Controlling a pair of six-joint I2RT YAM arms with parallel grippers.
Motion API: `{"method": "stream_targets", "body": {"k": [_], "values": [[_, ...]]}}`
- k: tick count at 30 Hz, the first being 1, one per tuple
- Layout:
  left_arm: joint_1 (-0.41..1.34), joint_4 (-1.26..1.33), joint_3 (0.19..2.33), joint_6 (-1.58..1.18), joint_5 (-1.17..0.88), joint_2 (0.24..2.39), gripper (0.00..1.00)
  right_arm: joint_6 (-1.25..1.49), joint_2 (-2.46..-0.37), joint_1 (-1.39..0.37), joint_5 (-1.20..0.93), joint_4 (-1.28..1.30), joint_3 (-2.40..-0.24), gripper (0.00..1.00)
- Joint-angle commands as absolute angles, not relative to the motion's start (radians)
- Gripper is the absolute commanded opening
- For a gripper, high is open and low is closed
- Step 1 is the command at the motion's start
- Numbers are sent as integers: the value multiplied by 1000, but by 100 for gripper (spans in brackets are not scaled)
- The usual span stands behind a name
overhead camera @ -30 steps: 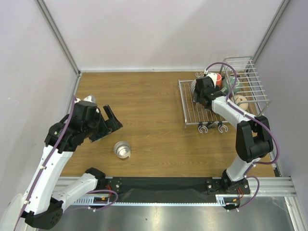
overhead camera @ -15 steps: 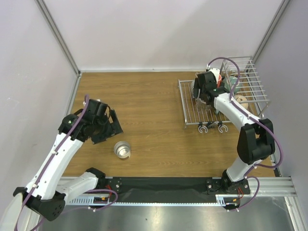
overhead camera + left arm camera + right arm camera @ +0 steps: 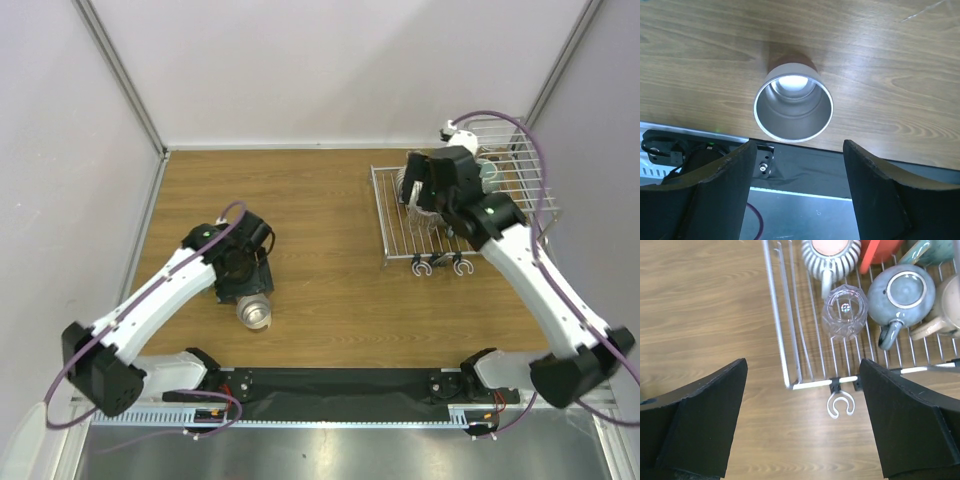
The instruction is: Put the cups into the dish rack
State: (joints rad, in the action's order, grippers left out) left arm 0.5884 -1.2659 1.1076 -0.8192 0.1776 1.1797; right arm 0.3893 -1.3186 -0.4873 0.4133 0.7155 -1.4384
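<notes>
A steel cup [image 3: 793, 105] stands upright on the wooden table near its front edge, mouth up; the top view shows this cup [image 3: 255, 312] too. My left gripper [image 3: 800, 145] hangs open just short of it, the cup beyond the fingertips and not between them. In the dish rack [image 3: 781, 347] lie a clear glass [image 3: 845, 312], a ribbed whitish cup [image 3: 832, 252], a grey-blue mug [image 3: 902, 290], a beige mug [image 3: 947, 305] and a teal mug [image 3: 935, 250]. My right gripper [image 3: 802, 362] is wide open and empty above the rack's near corner.
The rack [image 3: 385, 225] sits at the table's right, its taller barred basket [image 3: 525, 175] against the right wall. Hooks [image 3: 840, 406] hang off its near rail. A black strip and metal rail [image 3: 805, 170] run just past the table's front edge.
My left gripper has swung right and down to the steel cup, its jaws narrowing a little. My right gripper has opened wide and lifted away from the cups in the rack.
</notes>
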Motion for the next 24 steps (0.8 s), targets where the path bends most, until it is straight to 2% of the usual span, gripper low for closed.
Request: {"method": "stream_targets", "body": {"k": [1, 10, 15, 17, 19, 20, 22, 23, 24], "values": [[615, -1206, 1095, -851, 187, 1241, 75, 416, -1204, -485, 357, 775, -1451, 99], [618, -1074, 1023, -874, 190, 1376, 68, 436, -1063, -483, 328, 894, -1456, 99], [617, -1037, 1017, -873, 199, 1419, 58, 436, -1031, -485, 327, 928, -1453, 99], [617, -1032, 1016, -868, 199, 1437, 57, 433, -1028, -483, 328, 937, -1459, 99], [615, -1019, 1006, -867, 199, 1439, 48, 430, -1026, -485, 328, 937, -1465, 99], [615, -1017, 1005, -867, 198, 1437, 37, 430, -1031, -485, 324, 936, -1466, 99], [615, -1025, 1011, -867, 190, 1424, 21, 425, -1037, -485, 307, 939, -1482, 99], [615, -1035, 1028, -868, 183, 1414, 6, 420, -1043, -483, 272, 939, -1486, 99], [615, -1040, 1043, -865, 173, 1387, 0, 413, -1054, -485, 246, 937, -1489, 100]]}}
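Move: The steel cup stands almost straight below the open left hand, its middle about 11 cm down. Its only near neighbour, the teal cup, is mostly hidden by the arm: roughly 7 cm ahead and 8 cm to the left of the hand, 12 cm lower. From the right hand the steel cup lies some 36 cm left, 19 cm back and 26 cm below. Left hand sinks 7 cm, easing forward-right, pinching the steel cup's right rim; right backs 8 cm off, rising. ##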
